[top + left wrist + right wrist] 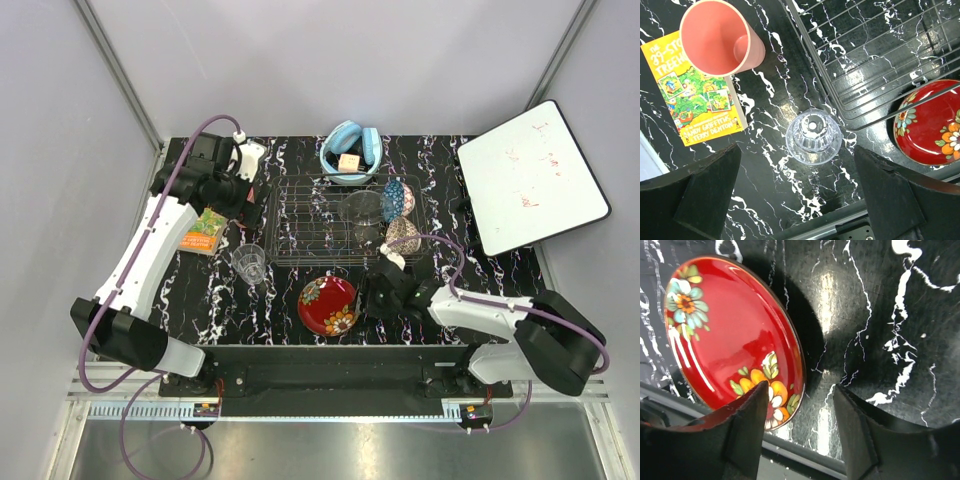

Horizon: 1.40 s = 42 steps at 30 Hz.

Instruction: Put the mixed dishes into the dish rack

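Observation:
The wire dish rack [300, 215] stands mid-table and holds a clear glass plate [362, 208], a blue patterned bowl [397, 197] and a cream speckled bowl [403, 235]. In front of it, the red floral plate [328, 305] lies on the table. My right gripper [800, 410] is open and straddles the plate's right rim. One finger is over the plate [725, 335] and the other is on the table beside it, clear of the rim. My left gripper [797, 200] hangs wide open and empty, high above the clear tumbler [813, 136]. The pink cup [720, 37] stands by the booklet.
An orange-green booklet [690, 95] lies left of the tumbler. A light blue bowl with a yellow cube [350, 155] sits behind the rack. A white board [530, 175] rests at the right. The table's near metal edge runs just below the plate.

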Tool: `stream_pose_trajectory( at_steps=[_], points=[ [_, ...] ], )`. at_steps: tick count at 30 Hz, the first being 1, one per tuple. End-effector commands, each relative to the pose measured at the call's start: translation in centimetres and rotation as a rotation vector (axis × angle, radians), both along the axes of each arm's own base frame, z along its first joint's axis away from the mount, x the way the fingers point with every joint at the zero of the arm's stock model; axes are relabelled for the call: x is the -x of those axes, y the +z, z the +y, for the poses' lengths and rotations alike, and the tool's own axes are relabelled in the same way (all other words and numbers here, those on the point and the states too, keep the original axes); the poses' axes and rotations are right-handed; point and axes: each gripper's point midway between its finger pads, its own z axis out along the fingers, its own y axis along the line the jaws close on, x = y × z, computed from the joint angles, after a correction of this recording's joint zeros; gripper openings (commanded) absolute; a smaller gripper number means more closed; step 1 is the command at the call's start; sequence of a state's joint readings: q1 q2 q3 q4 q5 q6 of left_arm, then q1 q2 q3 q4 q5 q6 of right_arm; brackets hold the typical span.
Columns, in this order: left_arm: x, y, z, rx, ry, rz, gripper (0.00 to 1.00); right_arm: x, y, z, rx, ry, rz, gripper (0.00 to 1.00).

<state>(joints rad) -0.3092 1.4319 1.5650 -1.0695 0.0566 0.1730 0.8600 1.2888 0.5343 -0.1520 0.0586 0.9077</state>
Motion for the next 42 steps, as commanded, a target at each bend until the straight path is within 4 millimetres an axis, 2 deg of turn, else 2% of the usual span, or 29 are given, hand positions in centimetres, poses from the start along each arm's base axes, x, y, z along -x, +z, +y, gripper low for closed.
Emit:
stream_pose_trajectory(
  at_steps=[1, 6, 12, 16, 17, 19, 25, 32, 36, 42],
  points=[
    [-0.2, 3.0, 0.4, -0.006, -0.008, -0.095, 0.99, -0.8, 0.8, 2.0, -0.051, 0.0, -0.013, 0.59],
    [0.0, 2.8, 0.5, -0.012, -0.012, -0.093, 0.99, -0.6, -0.1, 2.4, -0.041, 0.0, 0.007, 0.51],
    [0.3, 2.1, 0.8, -0.033, -0.016, -0.082, 0.99, -0.3, -0.3, 2.6, -0.032, -0.004, 0.006, 0.37],
    [0.2, 1.9, 0.9, -0.039, -0.019, -0.084, 0.99, 0.2, -0.6, 2.9, -0.007, 0.008, 0.006, 0.19],
    [0.2, 1.9, 0.9, -0.04, -0.018, -0.085, 0.99, 0.1, -0.5, 2.9, 0.002, 0.002, -0.004, 0.09],
    [0.2, 1.9, 1.0, -0.045, -0.02, -0.086, 0.99, 0.5, -0.1, 3.1, 0.01, 0.012, -0.024, 0.0],
    [0.2, 1.7, 1.2, -0.058, -0.018, -0.086, 0.99, 0.6, 2.0, 2.7, -0.007, 0.003, -0.121, 0.0],
    [0.1, 1.6, 1.1, -0.053, -0.014, -0.084, 0.99, 0.3, 6.0, 2.3, -0.059, 0.053, -0.27, 0.0],
    [-0.1, 1.5, 1.1, -0.051, -0.009, -0.081, 0.99, 0.1, 7.0, 2.6, -0.048, 0.116, -0.317, 0.0],
    [-0.3, 1.2, 1.0, -0.05, -0.007, -0.075, 0.99, -2.1, 11.4, 2.5, 0.059, 0.232, -0.542, 0.0]
  ],
)
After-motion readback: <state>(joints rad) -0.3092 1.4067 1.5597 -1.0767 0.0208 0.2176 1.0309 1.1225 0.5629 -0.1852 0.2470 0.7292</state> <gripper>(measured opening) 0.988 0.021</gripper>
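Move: The red flowered plate lies on the counter just to the right hand's left, its middle about 7 cm left, 1 cm ahead and 2 cm lower, with its right rim close to the open fingers. The dish rack's middle is roughly 18 cm ahead and 4 cm left of that hand; the upturned glass stands some 26 cm left and 9 cm ahead. From the left hand, the plate is about 14 cm back, 19 cm right and 24 cm down. Right fingers shut on the plate's right rim and pinch it, after easing about 2 cm left and 1 cm down onto it. They then lift the plate some 6 cm from that low point, swinging another 2 cm left and drifting back right, while the wrist tips the fingertips forward and up about 15 degrees and turns slightly counter-clockwise. ##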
